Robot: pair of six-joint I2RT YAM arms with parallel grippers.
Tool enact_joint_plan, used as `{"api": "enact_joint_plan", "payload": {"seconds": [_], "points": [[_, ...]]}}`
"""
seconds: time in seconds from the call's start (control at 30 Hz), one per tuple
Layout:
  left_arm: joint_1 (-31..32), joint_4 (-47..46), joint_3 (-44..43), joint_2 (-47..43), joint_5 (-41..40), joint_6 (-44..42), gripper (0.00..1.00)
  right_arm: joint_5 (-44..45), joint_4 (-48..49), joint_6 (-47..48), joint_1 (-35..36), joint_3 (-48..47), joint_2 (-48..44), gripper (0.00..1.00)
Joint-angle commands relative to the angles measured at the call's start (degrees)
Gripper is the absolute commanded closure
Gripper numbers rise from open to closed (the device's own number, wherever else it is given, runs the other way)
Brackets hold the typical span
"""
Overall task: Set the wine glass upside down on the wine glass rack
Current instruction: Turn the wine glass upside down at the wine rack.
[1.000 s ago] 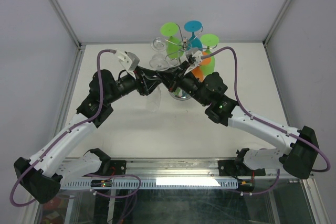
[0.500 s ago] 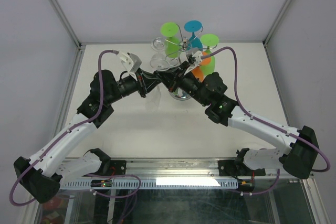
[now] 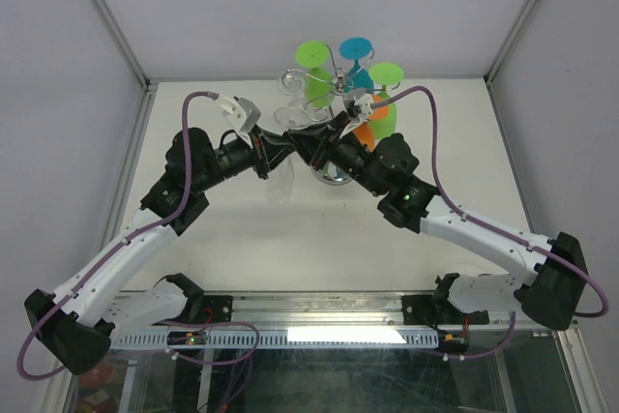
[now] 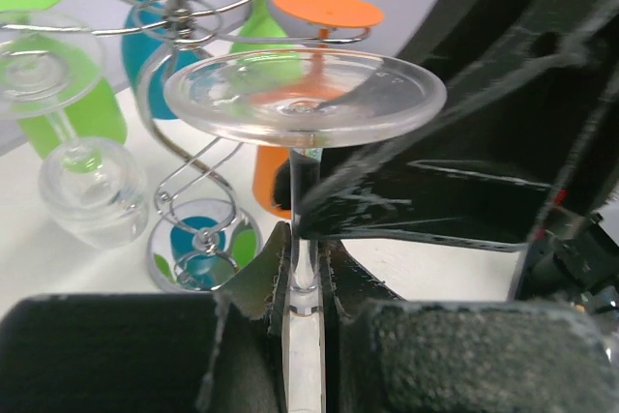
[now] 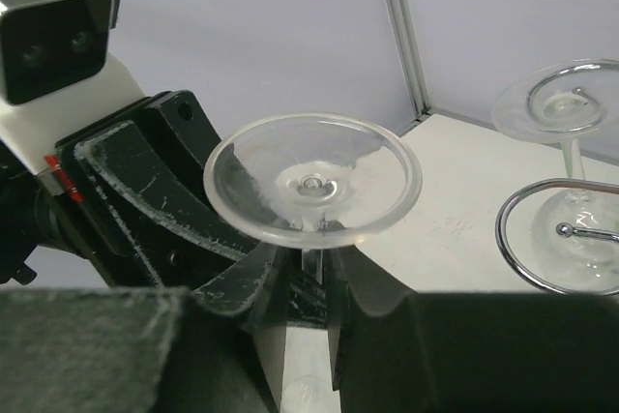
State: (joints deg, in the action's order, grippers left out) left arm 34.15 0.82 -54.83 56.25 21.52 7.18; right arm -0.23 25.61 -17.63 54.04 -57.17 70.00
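Note:
A clear wine glass (image 4: 305, 94) hangs upside down, foot up, between the two grippers just in front of the wine glass rack (image 3: 338, 79). My left gripper (image 4: 305, 258) is shut on its thin stem. In the right wrist view, the foot of the wine glass (image 5: 311, 186) sits above my right gripper (image 5: 314, 273). That gripper's fingers flank the stem with a small gap on each side, so it is open. From above, the left gripper (image 3: 280, 147) and right gripper (image 3: 308, 147) meet nose to nose. The glass bowl (image 3: 286, 179) hangs below them.
The chrome rack's round base (image 4: 203, 253) stands on the white table. Green (image 3: 311, 53), blue (image 3: 356, 48) and orange (image 4: 324, 9) glasses hang from it, and so does another clear glass (image 5: 571, 142). One curled chrome arm (image 5: 542, 191) lies close to the right of the held glass. Enclosure walls rise behind.
The left gripper has shut on the stem. The right gripper, which was shut on the stem, has now parted its fingers slightly. The glass has stayed in place.

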Motion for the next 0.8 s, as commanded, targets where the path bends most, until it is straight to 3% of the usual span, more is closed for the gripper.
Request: {"api": "enact_joint_plan", "payload": {"seconds": [0.0,0.53,0.77], "points": [[-1.1,-0.7,-1.7,-1.0,-6.7,-0.6,1.00,0.5,3.4,-0.3,0.4,-0.1,-2.7,0.75],[-1.1,-0.7,-1.4,-1.4,-9.0,0.0,1.00,1.2,2.4,0.3,0.3,1.4,-3.7,0.49],[-1.1,-0.8,-0.8,-2.1,-10.3,0.0,1.00,1.9,1.7,0.3,0.3,2.9,-5.9,0.43]]}}
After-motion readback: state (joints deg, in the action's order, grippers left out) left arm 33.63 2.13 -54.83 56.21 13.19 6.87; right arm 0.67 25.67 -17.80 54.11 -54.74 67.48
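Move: The left hand already pinches the upside-down wine glass by its stem, its free hook on the wine glass rack some 6 cm ahead, 5 cm to the right and 5 cm higher. From the same hand, the hanging clear glass is about 13 cm straight ahead, the orange glass about 7 cm ahead and 18 cm right, both middles slightly lower. From the right hand, just above on that stem, the hook is about 6 cm ahead, 5 cm right and 2 cm up. The right fingers, already loosening, spread to roughly half open and come free of the stem just below the foot, that hand easing about 1 cm to its right. The left fingers keep their pinch and take the glass out from between them, about 3 cm forward and left, quickly at first and then creeping, with the wrist turning some 10 degrees counter-clockwise. ##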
